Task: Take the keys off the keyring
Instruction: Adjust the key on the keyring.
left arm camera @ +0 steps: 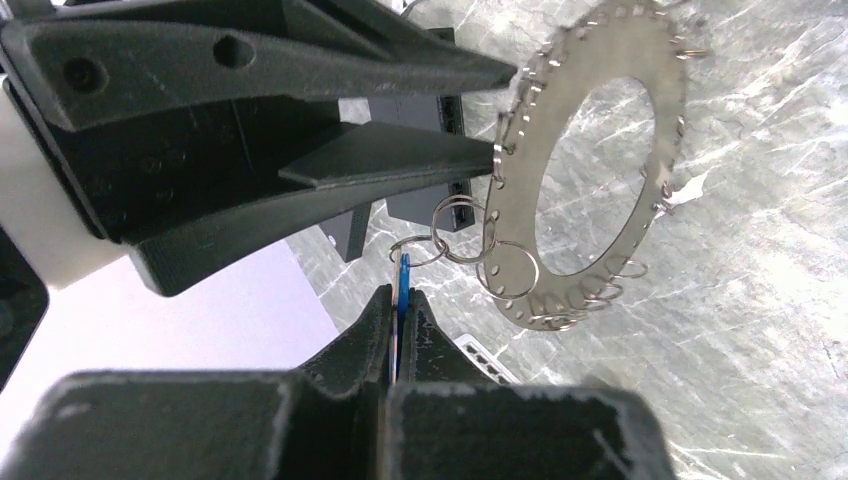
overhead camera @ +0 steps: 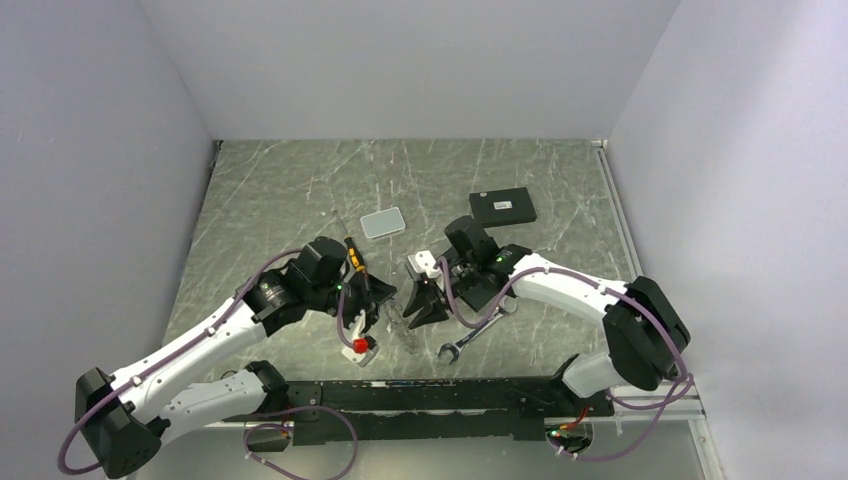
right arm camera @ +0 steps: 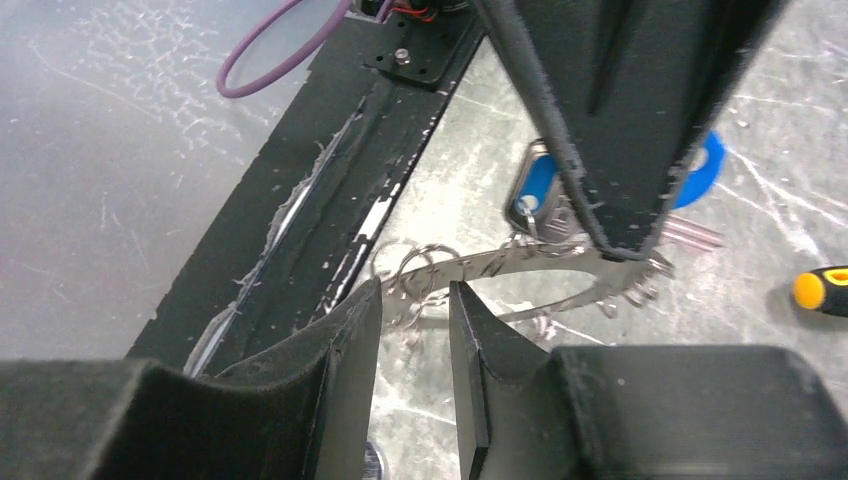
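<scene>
The keyring point(left arm camera: 655, 90) is a flat grey metal ring held above the table, its rim hung with small wire loops point(left arm camera: 510, 270). My left gripper point(left arm camera: 402, 292) is shut on a blue-tagged key point(left arm camera: 403, 272) that hangs from loops at the ring's lower rim. My right gripper point(right arm camera: 415, 295) stands open, its tips at the keyring's point(right arm camera: 520, 262) near edge with a clear gap between them. In the left wrist view its two fingers point(left arm camera: 400, 160) point at the rim. The blue tag point(right arm camera: 540, 180) shows under the left finger point(right arm camera: 620, 120). From above, both grippers point(overhead camera: 385, 297) point(overhead camera: 420, 305) meet tip to tip.
A silver wrench point(overhead camera: 478, 330) lies under the right arm. A yellow-handled screwdriver point(overhead camera: 355, 262) lies by the left wrist, which has a red and white piece point(overhead camera: 360, 345) on it. A black flat rectangle point(overhead camera: 503, 207) and a pale small box point(overhead camera: 382, 222) sit farther back.
</scene>
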{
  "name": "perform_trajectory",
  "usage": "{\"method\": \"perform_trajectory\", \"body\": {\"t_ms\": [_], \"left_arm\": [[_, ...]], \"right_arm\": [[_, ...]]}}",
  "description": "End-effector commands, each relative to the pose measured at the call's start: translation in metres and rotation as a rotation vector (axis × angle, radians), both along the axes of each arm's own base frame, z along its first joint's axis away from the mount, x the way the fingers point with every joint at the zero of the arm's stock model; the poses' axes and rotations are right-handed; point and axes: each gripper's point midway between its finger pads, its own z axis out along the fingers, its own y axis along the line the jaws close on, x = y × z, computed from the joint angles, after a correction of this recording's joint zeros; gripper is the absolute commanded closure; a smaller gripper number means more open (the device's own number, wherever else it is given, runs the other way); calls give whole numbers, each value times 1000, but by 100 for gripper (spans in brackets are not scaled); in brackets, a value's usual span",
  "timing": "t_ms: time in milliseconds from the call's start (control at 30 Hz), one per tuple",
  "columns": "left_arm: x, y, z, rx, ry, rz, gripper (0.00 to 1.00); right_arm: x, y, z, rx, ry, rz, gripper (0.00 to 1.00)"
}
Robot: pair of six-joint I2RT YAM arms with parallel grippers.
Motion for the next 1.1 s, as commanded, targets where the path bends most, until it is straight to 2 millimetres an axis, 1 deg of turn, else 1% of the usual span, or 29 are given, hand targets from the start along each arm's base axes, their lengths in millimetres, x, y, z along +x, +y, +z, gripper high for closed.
{"method": "perform_trajectory", "body": {"t_ms": [0,133,200,333,400,467,567,633,733,800,900,933,1033,1067], "left_arm": [[5,-13,28,-64,-70,-36,100],[8,-16,29,-76,-71,-32,100],[8,-16,30,-74,-71,-34,100],[4,-14,30,-69,-78,-52,100],[1,-13,29,-69,-84,-62,100],[0,-13,28,-71,-90,-73,100],[-1,-13,29,-74,-99,-84,100],[0,-14,30,-74,-103,-86,100],[-1,-16,34,-81,-112,-99,100],[-3,-16,35,-83,-117,-113,100],[-6,-17,35,-86,-123,-133,100],[-6,-18,36,-90,-128,-140,100],[-8,-18,35,-91,-136,-153,100],[-9,-18,35,-92,-135,-155,100]], "right_arm": [[-18,4,11,59,30,53,66],[-29,11,15,62,54,89,64],[-25,11,19,64,45,80,63],[-4,-2,31,81,32,21,63],[3,-11,34,72,-11,7,64],[9,-19,42,74,-26,-3,64],[18,-25,50,72,-35,-28,65],[30,-26,53,81,-41,-60,64],[54,-29,52,99,-50,-127,63],[68,-28,51,117,-95,-151,58],[78,-22,52,138,-122,-133,49],[77,-19,51,140,-121,-117,43],[71,-10,45,138,-130,-69,35],[66,-6,41,133,-136,-50,30]]}}
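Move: The left fingers already pinch the blue key, and the big toothed keyring hangs from it by small wire rings, its middle about 5 cm back from the left hand, 1 cm to its right and 6 cm below. From the right hand that middle lies about 1 cm ahead, 2 cm left and 4 cm down; the blue key is some 5 cm ahead, 2 cm left and 2 cm up. The dark book lies 8 cm ahead and 13 cm right, the wrench 3 cm back and 15 cm right, both about 14 cm below. From beside the keyring's toothed rim, where its fingertips seem to touch at the start, the half-open right hand first goes some 2.5 cm back towards the robot, then reverses and sweeps about 9 cm forward, drifting right and rising some 4 cm as it draws clear. Over the last part its fingers open to nearly twice their gap and the wrist ends turned about 10 degrees clockwise, while the left hand stays almost in place and keeps its pinch on the key. ##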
